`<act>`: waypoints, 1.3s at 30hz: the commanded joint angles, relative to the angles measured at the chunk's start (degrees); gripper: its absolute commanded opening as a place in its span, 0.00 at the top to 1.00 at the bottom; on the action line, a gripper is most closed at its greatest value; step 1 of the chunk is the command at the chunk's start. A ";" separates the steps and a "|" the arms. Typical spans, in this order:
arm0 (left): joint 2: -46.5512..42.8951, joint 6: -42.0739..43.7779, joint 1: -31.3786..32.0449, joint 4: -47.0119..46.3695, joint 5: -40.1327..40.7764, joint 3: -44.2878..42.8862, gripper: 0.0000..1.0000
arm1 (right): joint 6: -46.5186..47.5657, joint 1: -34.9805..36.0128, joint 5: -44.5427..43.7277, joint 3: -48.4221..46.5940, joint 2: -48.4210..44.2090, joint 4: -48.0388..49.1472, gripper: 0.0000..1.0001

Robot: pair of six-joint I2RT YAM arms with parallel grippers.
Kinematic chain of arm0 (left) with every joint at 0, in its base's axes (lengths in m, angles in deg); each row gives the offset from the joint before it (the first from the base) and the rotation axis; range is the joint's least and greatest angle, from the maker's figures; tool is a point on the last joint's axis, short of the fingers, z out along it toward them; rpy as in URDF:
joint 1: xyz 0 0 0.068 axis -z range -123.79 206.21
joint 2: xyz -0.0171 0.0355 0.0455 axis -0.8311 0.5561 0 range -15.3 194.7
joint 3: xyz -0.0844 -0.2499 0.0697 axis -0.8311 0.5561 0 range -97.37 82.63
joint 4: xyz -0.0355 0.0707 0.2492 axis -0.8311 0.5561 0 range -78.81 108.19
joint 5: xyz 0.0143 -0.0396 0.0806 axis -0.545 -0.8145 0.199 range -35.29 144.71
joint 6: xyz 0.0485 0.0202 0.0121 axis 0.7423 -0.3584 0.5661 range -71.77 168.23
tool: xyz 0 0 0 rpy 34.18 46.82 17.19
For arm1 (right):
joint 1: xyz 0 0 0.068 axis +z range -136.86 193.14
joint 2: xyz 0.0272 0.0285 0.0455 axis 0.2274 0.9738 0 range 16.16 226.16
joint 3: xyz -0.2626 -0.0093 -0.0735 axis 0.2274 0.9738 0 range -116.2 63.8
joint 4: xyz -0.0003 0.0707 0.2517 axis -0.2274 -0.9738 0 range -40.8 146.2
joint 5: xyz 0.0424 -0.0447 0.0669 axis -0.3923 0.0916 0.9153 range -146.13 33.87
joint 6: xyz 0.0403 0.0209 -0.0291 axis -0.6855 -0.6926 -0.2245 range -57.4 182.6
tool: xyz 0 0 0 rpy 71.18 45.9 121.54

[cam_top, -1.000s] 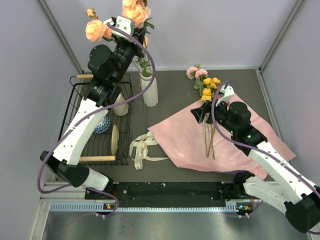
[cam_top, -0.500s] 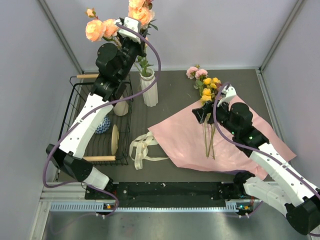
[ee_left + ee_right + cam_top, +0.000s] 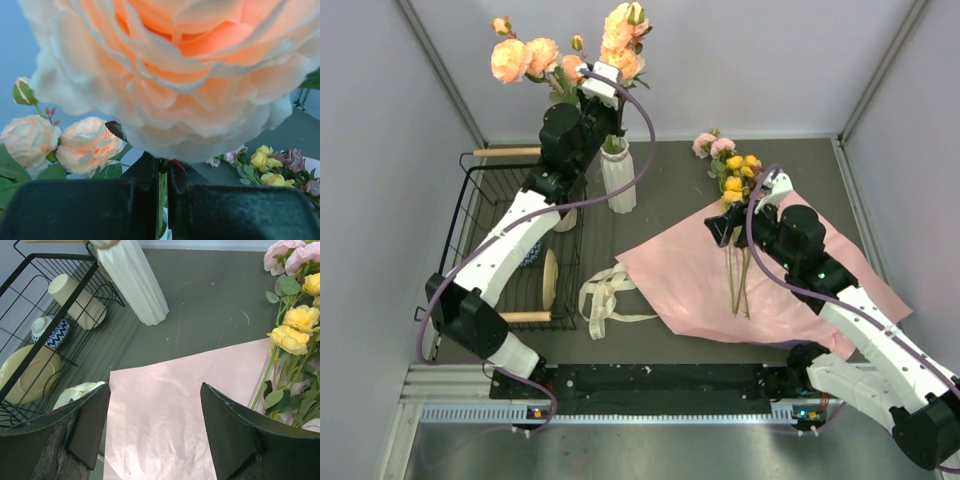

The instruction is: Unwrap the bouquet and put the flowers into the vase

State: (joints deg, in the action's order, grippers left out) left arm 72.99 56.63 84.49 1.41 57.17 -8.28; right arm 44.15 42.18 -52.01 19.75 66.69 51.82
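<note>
The white ribbed vase (image 3: 618,180) (image 3: 132,282) stands at the back, left of centre. My left gripper (image 3: 603,85) (image 3: 162,167) hangs just above it, shut on the green stem (image 3: 162,195) of a bunch of peach roses (image 3: 625,40) (image 3: 170,75); their leafy lower stems reach the vase mouth. The pink paper wrap (image 3: 770,285) (image 3: 175,405) lies spread flat. On it lie yellow roses (image 3: 740,175) (image 3: 295,325) and pink roses (image 3: 712,145), stems pointing toward me. My right gripper (image 3: 725,225) (image 3: 155,386) hovers open over the paper, left of those stems, holding nothing.
A black wire rack (image 3: 480,200) at the left holds a beige cup (image 3: 77,300), a blue-patterned bowl (image 3: 50,332) and a cream plate (image 3: 550,280). The loose cream ribbon (image 3: 605,295) lies between the rack and the paper. Walls close in behind and at both sides.
My left arm has swung right with the peach roses, bringing them over the vase. The right arm and the flowers on the paper have not moved.
</note>
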 commanded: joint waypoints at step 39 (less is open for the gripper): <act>-3.47 -11.83 -0.23 12.41 2.29 2.06 0.31 | -4.56 -4.77 -7.72 -9.82 17.41 -14.86 0.27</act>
State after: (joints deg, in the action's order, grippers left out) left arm 73.86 48.76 84.40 9.67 61.87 -3.28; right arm 41.74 40.21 -57.72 13.25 82.84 39.65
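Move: The left hand, already shut on a peach rose's stem, has the white vase about 13 cm straight ahead, its middle some 34 cm below; the standing rose heads are 14 cm left and 14 cm ahead, roughly level, and the racked cup is 17 cm left, 4 cm ahead, 38 cm below. From the open right hand the remaining flowers lie about 14 cm ahead, 7 cm right and 25 cm below, on pink paper centred 5 cm ahead, 9 cm right. The left hand lowers the held rose about 10 cm and eases it some 4 cm forward to sink its stem into the vase, then opens wide, lets go of the stem and starts drawing back about 3 cm, the fingers tipping some 15 degrees down. Meanwhile the right hand, open and touching nothing, sinks about 9 cm with a little forward reach towards the remaining flowers' stems, tilting its fingers down by roughly 20 degrees. ##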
